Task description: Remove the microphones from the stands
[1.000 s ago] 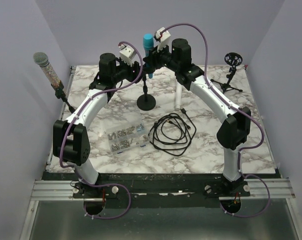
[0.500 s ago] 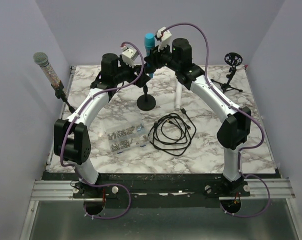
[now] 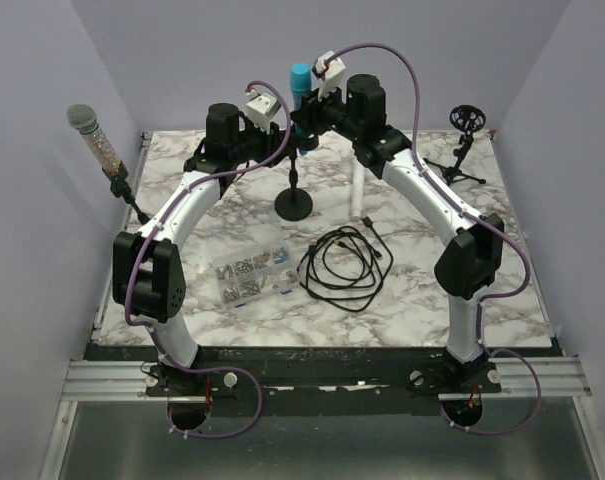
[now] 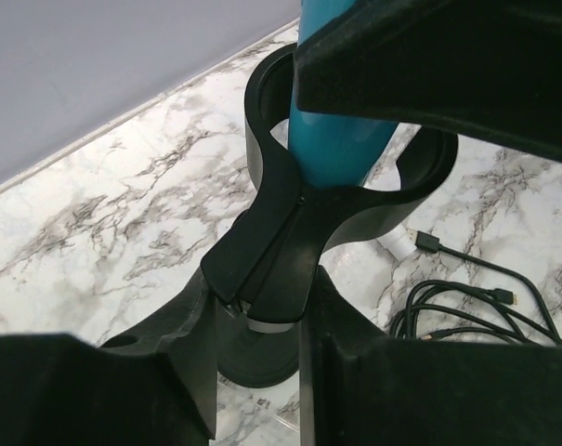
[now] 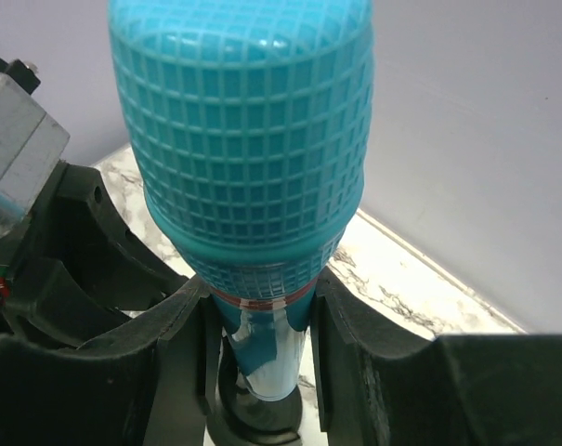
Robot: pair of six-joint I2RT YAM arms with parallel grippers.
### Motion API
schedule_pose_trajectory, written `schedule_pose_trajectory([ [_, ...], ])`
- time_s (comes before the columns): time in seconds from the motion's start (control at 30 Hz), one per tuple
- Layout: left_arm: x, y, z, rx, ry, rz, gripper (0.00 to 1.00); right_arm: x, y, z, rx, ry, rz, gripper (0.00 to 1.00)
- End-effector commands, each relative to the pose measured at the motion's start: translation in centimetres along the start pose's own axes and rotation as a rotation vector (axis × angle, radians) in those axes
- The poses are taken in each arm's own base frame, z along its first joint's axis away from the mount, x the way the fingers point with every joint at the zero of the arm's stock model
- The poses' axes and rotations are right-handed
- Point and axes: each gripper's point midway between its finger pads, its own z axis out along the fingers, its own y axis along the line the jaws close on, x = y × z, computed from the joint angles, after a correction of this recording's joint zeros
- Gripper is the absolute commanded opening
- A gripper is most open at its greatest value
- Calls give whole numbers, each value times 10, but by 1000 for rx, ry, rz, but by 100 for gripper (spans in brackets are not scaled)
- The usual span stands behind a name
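Note:
The teal microphone (image 3: 300, 82) stands upright in the ring clip of a black desk stand (image 3: 293, 204) at the back middle of the marble table. My right gripper (image 3: 304, 122) is shut on the microphone just under its mesh head (image 5: 243, 139), with a finger (image 5: 355, 346) on each side of the handle. My left gripper (image 3: 285, 150) is shut on the stand's clip neck (image 4: 281, 246), under the ring. The microphone's lower body (image 4: 341, 149) passes through that ring. The stand's round base (image 4: 253, 360) shows below my left fingers.
A silver microphone (image 3: 83, 120) on its own stand sits at the table's left edge. A black shock mount on a tripod (image 3: 466, 120) is at the back right. A white microphone (image 3: 358, 190), a coiled black cable (image 3: 344, 262) and a clear parts case (image 3: 250, 275) lie mid-table.
My left gripper has moved right and closed in on the stand's neck. The teal microphone has risen slightly in my right gripper; its lower tip no longer shows below the clip.

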Motion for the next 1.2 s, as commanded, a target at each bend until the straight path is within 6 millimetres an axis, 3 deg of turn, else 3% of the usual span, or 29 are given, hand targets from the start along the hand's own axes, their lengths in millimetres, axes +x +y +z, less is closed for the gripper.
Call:
schedule_pose_trajectory([
  [0.0,13,3,-1,-30,33,-1,0,-37,2,-3,-8,-89,4,1],
  [0.27,19,4,-1,-38,42,-10,0,-82,-2,-19,34,-176,31,1],
  [0.4,20,3,-1,-33,44,-12,0,-109,-11,-42,108,-224,53,1],
  [0.53,20,6,-1,-55,60,-27,0,-134,-38,-77,299,-274,82,1],
  [0.6,19,8,-2,-62,78,-35,1,-137,-49,-91,372,-279,76,1],
  [0.67,19,6,-3,-58,84,-38,27,-136,-61,-104,446,-269,64,1],
  [0.7,19,5,-4,-54,82,-39,40,-132,-68,-110,486,-254,59,1],
  [0.77,16,2,-6,-47,67,-45,56,-123,-85,-120,553,-232,62,1],
  [0.83,13,-2,-7,-34,52,-52,65,-108,-104,-128,599,-202,62,1],
  [0.87,11,-4,-7,-24,52,-56,90,-97,-116,-131,626,-177,61,1],
  [0.9,9,-6,-7,-13,53,-59,98,-83,-126,-133,648,-143,62,1],
  [1.17,-7,-20,-12,45,44,-80,99,53,-201,-124,733,207,166,1],
])
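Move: The right hand already grips the microphone, its clip some 6 cm straight below that hand, the stand base about 30 cm below, 3 cm back and 3 cm left, and the white tube roughly 30 cm below, 16 cm right and 3 cm ahead. The left hand still pinches the clip's handles, with the clip's ring about 3 cm ahead and 5 cm right of it, 1 cm higher. Right hand lifts microphone some 14 cm, swings it right 20 cm, then down; left hand releases clip. ##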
